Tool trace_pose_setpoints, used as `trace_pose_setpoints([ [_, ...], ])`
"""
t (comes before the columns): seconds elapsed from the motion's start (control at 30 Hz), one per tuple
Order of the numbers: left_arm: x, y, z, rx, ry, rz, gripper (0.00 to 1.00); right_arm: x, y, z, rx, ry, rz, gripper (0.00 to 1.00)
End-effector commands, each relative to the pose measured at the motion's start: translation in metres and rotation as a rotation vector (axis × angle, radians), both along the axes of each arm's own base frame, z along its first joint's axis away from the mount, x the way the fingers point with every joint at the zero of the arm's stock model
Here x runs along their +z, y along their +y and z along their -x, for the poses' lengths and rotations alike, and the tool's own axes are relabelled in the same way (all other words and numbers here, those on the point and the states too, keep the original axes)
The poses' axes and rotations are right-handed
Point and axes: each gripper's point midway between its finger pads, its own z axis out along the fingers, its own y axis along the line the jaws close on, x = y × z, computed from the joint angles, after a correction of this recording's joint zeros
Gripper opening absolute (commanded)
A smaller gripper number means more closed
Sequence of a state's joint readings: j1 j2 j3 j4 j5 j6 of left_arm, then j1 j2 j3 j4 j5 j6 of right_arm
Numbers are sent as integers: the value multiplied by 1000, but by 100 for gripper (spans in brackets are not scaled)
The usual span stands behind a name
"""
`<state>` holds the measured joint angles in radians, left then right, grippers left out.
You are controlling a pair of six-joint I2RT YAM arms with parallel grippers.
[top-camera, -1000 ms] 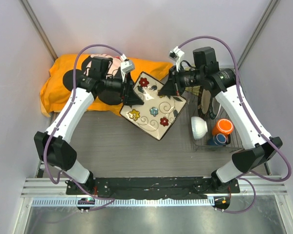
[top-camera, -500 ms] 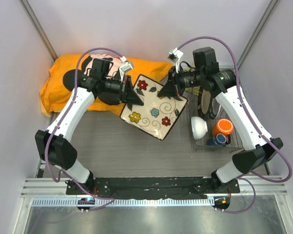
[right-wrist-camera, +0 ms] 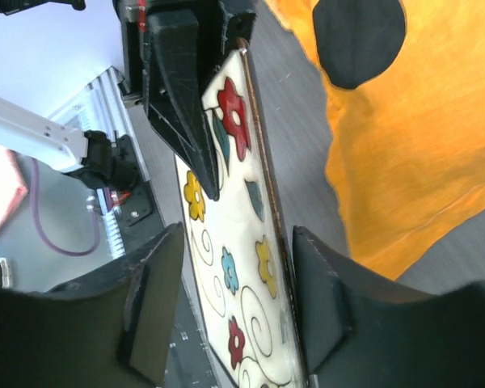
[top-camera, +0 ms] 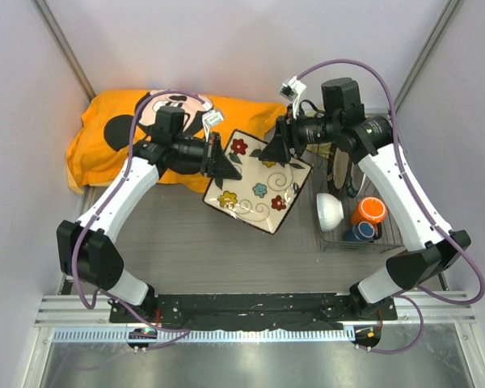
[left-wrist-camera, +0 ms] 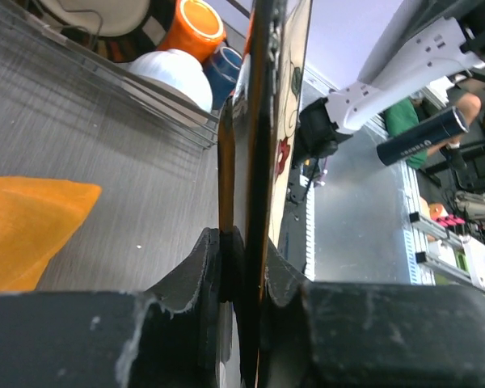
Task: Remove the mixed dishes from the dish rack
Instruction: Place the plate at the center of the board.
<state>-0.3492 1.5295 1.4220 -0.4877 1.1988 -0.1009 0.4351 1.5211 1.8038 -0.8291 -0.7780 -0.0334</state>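
Observation:
The square cream floral plate point(top-camera: 259, 191) hangs tilted above the table between both arms. My left gripper point(top-camera: 223, 166) is shut on its upper-left edge; in the left wrist view the plate point(left-wrist-camera: 267, 121) runs edge-on between the clamped fingers point(left-wrist-camera: 206, 267). My right gripper point(top-camera: 276, 150) stands open astride the plate's upper-right edge, with a gap beside each finger point(right-wrist-camera: 323, 307) around the plate point(right-wrist-camera: 226, 267). The dish rack point(top-camera: 384, 242) at the right holds a white bowl point(top-camera: 329, 210), an orange mug point(top-camera: 370, 211), a small dark-blue cup point(top-camera: 360, 232) and an upright plate point(top-camera: 340, 167).
An orange cloth point(top-camera: 121, 133) with a black mouse figure lies at the back left, behind the left arm. Grey walls close in the table on three sides. The rack's wire side point(left-wrist-camera: 145, 85) stands just right of the held plate.
The left gripper has closed on the plate's upper-left edge. The right gripper has opened at the plate's upper-right edge. The plate has shifted slightly toward the front.

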Motion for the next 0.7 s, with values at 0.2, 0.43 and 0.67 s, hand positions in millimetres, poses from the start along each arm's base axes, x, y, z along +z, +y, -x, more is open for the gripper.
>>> trace_pose_setpoints([
  [0.2, 29, 21, -23, 155, -77, 24, 0, 51, -10, 9, -39, -194, -54, 84],
  [0.43, 0, 63, -29, 232, -18, -56, 0, 60, -27, -6, -173, -261, -5, 86],
  [0.67, -43, 132, -11, 282, 60, -125, 0, 45, -29, -13, -197, -233, 29, 86],
])
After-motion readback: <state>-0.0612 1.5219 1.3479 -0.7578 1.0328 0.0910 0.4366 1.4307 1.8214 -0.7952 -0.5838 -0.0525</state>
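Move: My left hand already pinches the plate's left edge; the plate's middle is about 9 cm to its right, 4 cm back and 4 cm lower. The bare middle of the board lies some 28 cm below this hand and 3 cm to its left, the orange cloth's middle about 18 cm left and 27 cm ahead on the table. From my half-open right hand, the plate's middle is roughly 8 cm left, 6 cm back and 10 cm below, the white bowl 15 cm right, 2 cm ahead and 32 cm below. Keeping its pinch on the plate's edge, my left hand eases forward about 5 cm, then swings faster to the left and down, some 10 cm left and 6–7 cm lower, turning some 20 degrees counter-clockwise as it brings the plate over the bare board. My right hand finishes opening wide and backs off the plate's far right part, a few centimetres up and to the right. ##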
